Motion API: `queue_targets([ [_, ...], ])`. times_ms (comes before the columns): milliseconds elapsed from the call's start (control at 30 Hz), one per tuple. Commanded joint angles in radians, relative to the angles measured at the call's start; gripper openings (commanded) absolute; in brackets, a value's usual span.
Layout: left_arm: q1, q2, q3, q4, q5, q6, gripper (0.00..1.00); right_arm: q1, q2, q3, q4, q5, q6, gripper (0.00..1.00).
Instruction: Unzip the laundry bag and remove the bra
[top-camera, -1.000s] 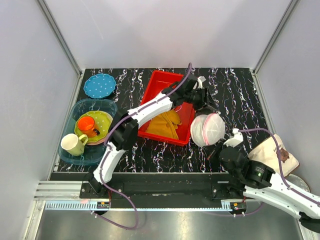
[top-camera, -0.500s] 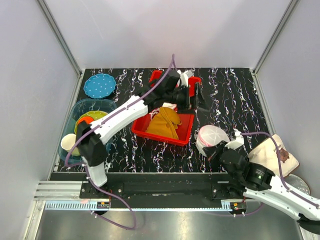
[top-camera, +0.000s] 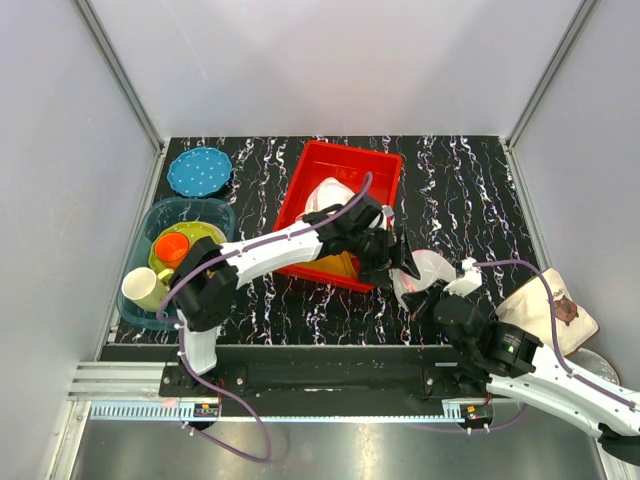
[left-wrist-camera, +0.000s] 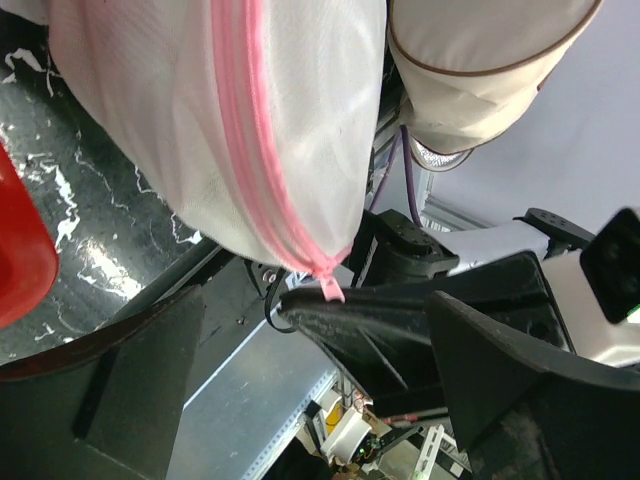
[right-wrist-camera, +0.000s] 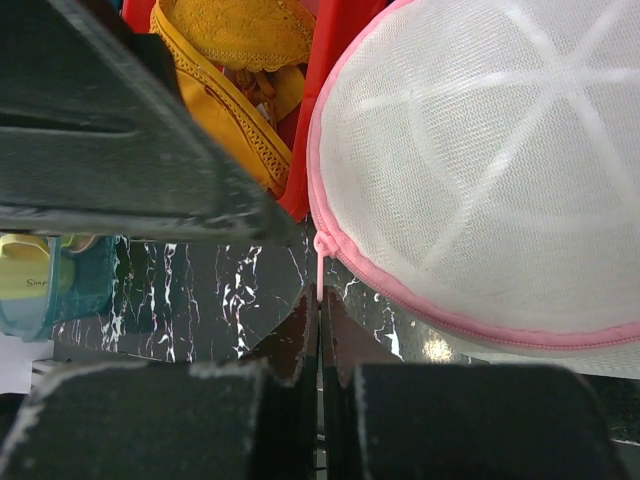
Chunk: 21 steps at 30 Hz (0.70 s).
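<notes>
The laundry bag (top-camera: 437, 268), a white mesh pouch with pink zipper edging, lies just right of the red bin (top-camera: 385, 160). My right gripper (top-camera: 425, 298) sits at the bag's near edge. In the right wrist view it (right-wrist-camera: 320, 300) is shut on the pink zipper pull (right-wrist-camera: 319, 272) below the bag (right-wrist-camera: 480, 170). My left gripper (top-camera: 400, 262) hangs open at the bag's left side. In the left wrist view its fingers (left-wrist-camera: 130, 380) stand wide either side of the pull (left-wrist-camera: 331, 290), touching nothing, and the bag (left-wrist-camera: 250, 120) looks white with pink edging. I do not see the bra plainly.
A mustard-yellow cloth (right-wrist-camera: 240, 60) and a pale white-pink piece (top-camera: 328, 195) lie in the red bin. At the left stands a blue tub (top-camera: 190, 205) with cups and plates, and behind it a blue plate (top-camera: 200, 171). A beige pouch (top-camera: 545, 305) lies at the right.
My left arm swung from the bin's far right corner back to the bag and its gripper opened. A pale piece now lies in the bin. The bag shifted toward the near edge.
</notes>
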Motion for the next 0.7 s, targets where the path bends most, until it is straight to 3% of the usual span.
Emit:
queue_targets([
  [0, -0.004, 0.049, 0.088, 0.073, 0.017, -0.033, 0.88, 0.006, -0.007, 0.037, 0.037, 0.027, -0.013, 0.0],
  [67, -0.007, 0.085, 0.102, 0.085, 0.017, -0.035, 0.85, 0.003, -0.02, 0.035, 0.035, 0.027, -0.023, 0.0],
  [167, -0.012, 0.124, 0.147, 0.067, 0.002, -0.026, 0.61, 0.003, -0.048, 0.038, 0.011, 0.033, -0.035, 0.0],
  [200, -0.009, 0.13, 0.162, 0.056, -0.001, -0.017, 0.31, 0.003, -0.059, 0.04, 0.0, 0.037, -0.03, 0.0],
  [267, -0.001, 0.145, 0.214, 0.015, -0.026, -0.001, 0.04, 0.003, -0.073, 0.052, -0.057, 0.036, -0.015, 0.0],
  [300, 0.013, 0.148, 0.233, 0.012, -0.031, 0.013, 0.0, 0.003, -0.091, 0.053, -0.1, 0.031, 0.008, 0.0],
  [467, 0.063, 0.258, 0.443, -0.061, -0.058, 0.126, 0.0, 0.003, -0.181, 0.04, -0.201, -0.018, 0.085, 0.0],
  [633, 0.119, 0.433, 0.662, -0.067, -0.026, 0.148, 0.0, 0.003, -0.165, 0.055, -0.25, -0.024, 0.106, 0.0],
  [667, 0.122, 0.466, 0.761, -0.077, -0.035, 0.173, 0.0, 0.001, -0.145, 0.056, -0.25, -0.024, 0.109, 0.0],
])
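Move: The laundry bag's zip edge is about 3 cm to the right of the open left hand, 2 ahead and 1 below; the bag's body lies some 7 cm right, 3 ahead and 3 lower. The mustard bra sits roughly 15 cm left, 6 ahead and 10 lower. The right hand already grips the pull cord, with the zip slider about 3 cm ahead, 1 left and 1 above. Left hand reaches rightward, pinches the zip edge, pulls forward about 7 cm; right keeps the cord, easing back-right. ##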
